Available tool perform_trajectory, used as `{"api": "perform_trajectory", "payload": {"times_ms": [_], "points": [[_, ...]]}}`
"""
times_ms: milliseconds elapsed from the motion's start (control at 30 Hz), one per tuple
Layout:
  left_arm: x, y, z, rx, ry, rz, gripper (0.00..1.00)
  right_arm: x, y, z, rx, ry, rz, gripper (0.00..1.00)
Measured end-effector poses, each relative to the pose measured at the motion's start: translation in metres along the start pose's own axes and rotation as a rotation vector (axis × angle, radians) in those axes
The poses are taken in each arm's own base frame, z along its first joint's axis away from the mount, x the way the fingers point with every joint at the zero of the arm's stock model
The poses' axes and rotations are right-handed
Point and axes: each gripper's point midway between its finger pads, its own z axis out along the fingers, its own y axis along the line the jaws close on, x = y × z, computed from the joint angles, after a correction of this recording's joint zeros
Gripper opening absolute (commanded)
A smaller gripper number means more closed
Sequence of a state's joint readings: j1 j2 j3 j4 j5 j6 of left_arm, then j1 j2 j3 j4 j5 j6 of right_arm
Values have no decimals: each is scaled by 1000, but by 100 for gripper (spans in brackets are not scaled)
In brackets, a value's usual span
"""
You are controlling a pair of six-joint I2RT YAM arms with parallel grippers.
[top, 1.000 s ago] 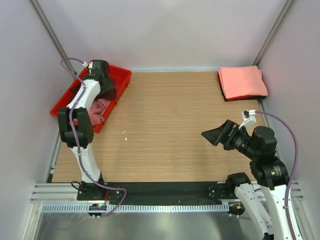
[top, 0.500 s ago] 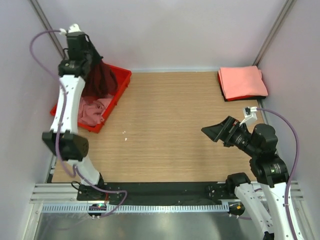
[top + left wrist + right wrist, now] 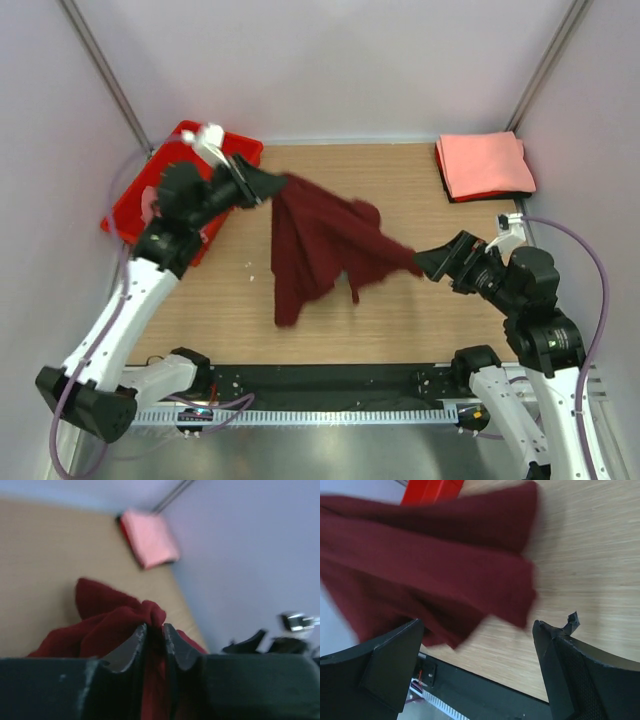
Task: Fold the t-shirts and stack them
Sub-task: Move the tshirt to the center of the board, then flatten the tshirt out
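A dark maroon t-shirt point(image 3: 320, 245) hangs spread and swinging over the middle of the table. My left gripper point(image 3: 268, 183) is shut on a bunched edge at its upper left. In the left wrist view the two fingers point(image 3: 135, 645) pinch a fold of the maroon t-shirt point(image 3: 100, 630), with my left gripper point(image 3: 155, 629) almost closed. My right gripper point(image 3: 430, 262) stands open at the shirt's right tip, empty. In the right wrist view the maroon t-shirt point(image 3: 445, 555) floats blurred above and beyond the wide-open right gripper point(image 3: 477, 626). A folded salmon-pink t-shirt point(image 3: 485, 165) lies at the back right corner.
The red plastic tray point(image 3: 128, 205) sits at the back left behind my left arm, a pink cloth partly visible in it. The tray's corner point(image 3: 432, 490) shows in the right wrist view. Side walls stand close on both sides. A black rail point(image 3: 330, 380) runs along the near edge.
My left arm has lifted the maroon t-shirt out of the red tray and swung it right and forward over the table. The right gripper has barely moved.
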State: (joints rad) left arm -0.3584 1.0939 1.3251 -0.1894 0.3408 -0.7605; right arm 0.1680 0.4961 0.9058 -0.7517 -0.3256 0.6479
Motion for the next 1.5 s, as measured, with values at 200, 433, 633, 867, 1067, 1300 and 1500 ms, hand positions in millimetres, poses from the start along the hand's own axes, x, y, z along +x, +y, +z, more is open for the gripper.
{"api": "perform_trajectory", "payload": {"times_ms": [200,433,633,867,1067,1300,1500], "points": [[276,169,-59,-426,605,-268,56,22,-36,9,127,59,24,93],[305,195,-101,-568,672,-259,66,78,-106,45,329,239,96,81],[298,205,-97,-604,649,-201,69,92,-157,80,522,326,108,75],[296,226,-77,-690,672,-163,70,48,-200,118,715,250,4,68],[296,238,-47,-710,677,-159,68,-3,-233,159,769,155,-22,56],[293,242,-35,-709,673,-142,68,-12,-288,193,797,151,8,52],[293,243,-35,-713,670,-138,67,-28,-299,226,758,124,-26,46]]}}
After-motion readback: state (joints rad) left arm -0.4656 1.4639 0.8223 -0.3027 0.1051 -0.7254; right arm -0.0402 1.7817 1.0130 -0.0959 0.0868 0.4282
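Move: The dark red t-shirt streams from the left fingertips, its bulk about 10 cm to that hand's right, 8 cm back and some 15 cm lower; the board's center is roughly 11 cm right, straight below by about 43 cm. The red bin sits 14 cm ahead and 23 cm left, 39 cm down. From the right hand the t-shirt's middle is about 16 cm left, 5 cm ahead, near level; the folded stack is 36 cm ahead, 23 cm right and 26 cm lower. Sweeping steeply down about 38 cm and tipping its fingers some 50 degrees downward, the left hand opens and lets go of the t-shirt, first pulling back, then easing forward above the cloth's left end. The open right hand sinks, then reaches forward about 24 cm and right towards the folded stack, tipping down, turning clockwise and half closing over the t-shirt's far right corner. ##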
